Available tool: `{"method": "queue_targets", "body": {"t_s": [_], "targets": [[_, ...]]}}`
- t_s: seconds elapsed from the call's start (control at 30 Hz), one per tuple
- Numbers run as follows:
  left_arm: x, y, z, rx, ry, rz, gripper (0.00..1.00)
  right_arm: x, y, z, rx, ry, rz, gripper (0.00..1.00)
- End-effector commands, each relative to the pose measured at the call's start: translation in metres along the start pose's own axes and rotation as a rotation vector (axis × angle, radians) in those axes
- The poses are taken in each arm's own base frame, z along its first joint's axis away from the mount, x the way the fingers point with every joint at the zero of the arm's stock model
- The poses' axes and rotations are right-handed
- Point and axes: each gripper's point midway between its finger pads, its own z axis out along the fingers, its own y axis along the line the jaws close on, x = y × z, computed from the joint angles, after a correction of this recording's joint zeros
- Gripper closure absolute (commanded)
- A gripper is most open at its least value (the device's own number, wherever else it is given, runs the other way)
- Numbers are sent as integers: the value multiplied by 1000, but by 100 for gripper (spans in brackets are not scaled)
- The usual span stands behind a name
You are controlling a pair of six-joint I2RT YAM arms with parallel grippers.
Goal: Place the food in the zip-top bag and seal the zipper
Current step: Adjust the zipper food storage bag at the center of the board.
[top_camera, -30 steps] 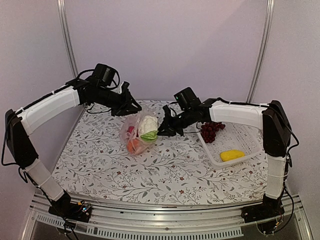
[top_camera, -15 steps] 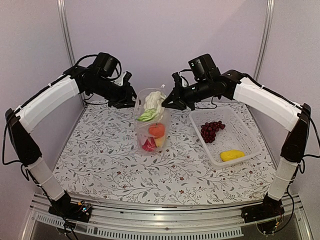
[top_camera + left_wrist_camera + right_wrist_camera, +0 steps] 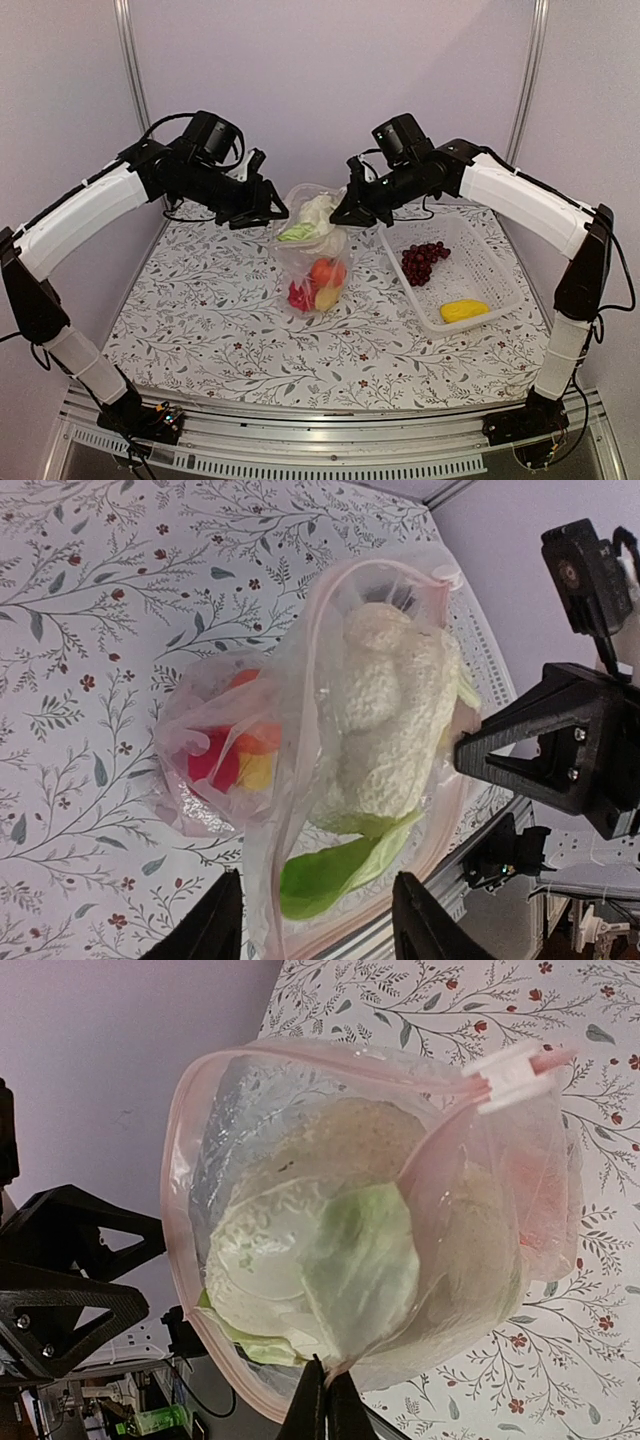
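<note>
The clear zip-top bag hangs above the table, and my right gripper is shut on its rim. Inside it are the white cauliflower with green leaves, an orange fruit, a red pepper and a yellow piece. The pink zipper gapes open, its slider tab at one end. My left gripper is open, its fingers either side of the bag's edge. Dark grapes and a yellow piece lie in the basket.
A white mesh basket stands on the right of the flowered tablecloth, close to the hanging bag. Purple walls with metal posts close off the back.
The right arm has lifted the bag off the table, so it now hangs upright, a little further right. The left gripper's jaws have opened beside the bag's edge.
</note>
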Motion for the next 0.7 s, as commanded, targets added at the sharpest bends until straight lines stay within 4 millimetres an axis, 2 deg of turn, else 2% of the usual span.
{"method": "queue_targets", "body": {"t_s": [0.0,0.07,0.13,0.3,0.33,0.4,0.43,0.53,0.67], "targets": [[1,-6,17,0,5,20,53,-4,3,-2,-4,1,-16,100],[0,-2,23,-19,11,23,61,-3,3,-3,-4,4,-18,100],[-3,2,28,-44,8,23,74,-4,4,-5,-3,1,-21,100],[-15,-2,38,-45,-15,38,96,-2,0,-6,16,0,-22,100],[-18,-4,38,-40,-18,42,100,-2,-1,-5,17,5,-19,95],[-21,-11,38,-23,-21,54,100,0,-6,-2,29,19,-4,65],[-24,-17,36,-14,-33,62,100,0,-10,-2,45,21,12,57],[-33,-30,22,4,-80,86,100,-2,-19,-3,91,12,37,49],[-34,-36,15,26,-88,93,100,-1,-23,-4,96,17,57,48]]}}
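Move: The zip-top bag's left rim lies just off the left hand's open fingers, about 2 cm ahead, 2 cm right and 3 cm below. The cauliflower inside the mouth sits some 6 cm right of that hand, 2 cm ahead and 6 cm below; the red pepper bundle at the bag's bottom is about 5 cm ahead, 6 cm right and 25 cm down. From the right hand, still pinching the rim, the left rim is about 8 cm left, 1 cm ahead and 3 cm below. The left fingers pinch shut on the bag's left rim after dipping nearly 3 cm while easing forward and right; the closed hand then lifts by about as much as it sank, still drifting right and a little forward. Only once that grip is made do the right fingers open to about half and let go of the rim, the right hand staying almost in place. ##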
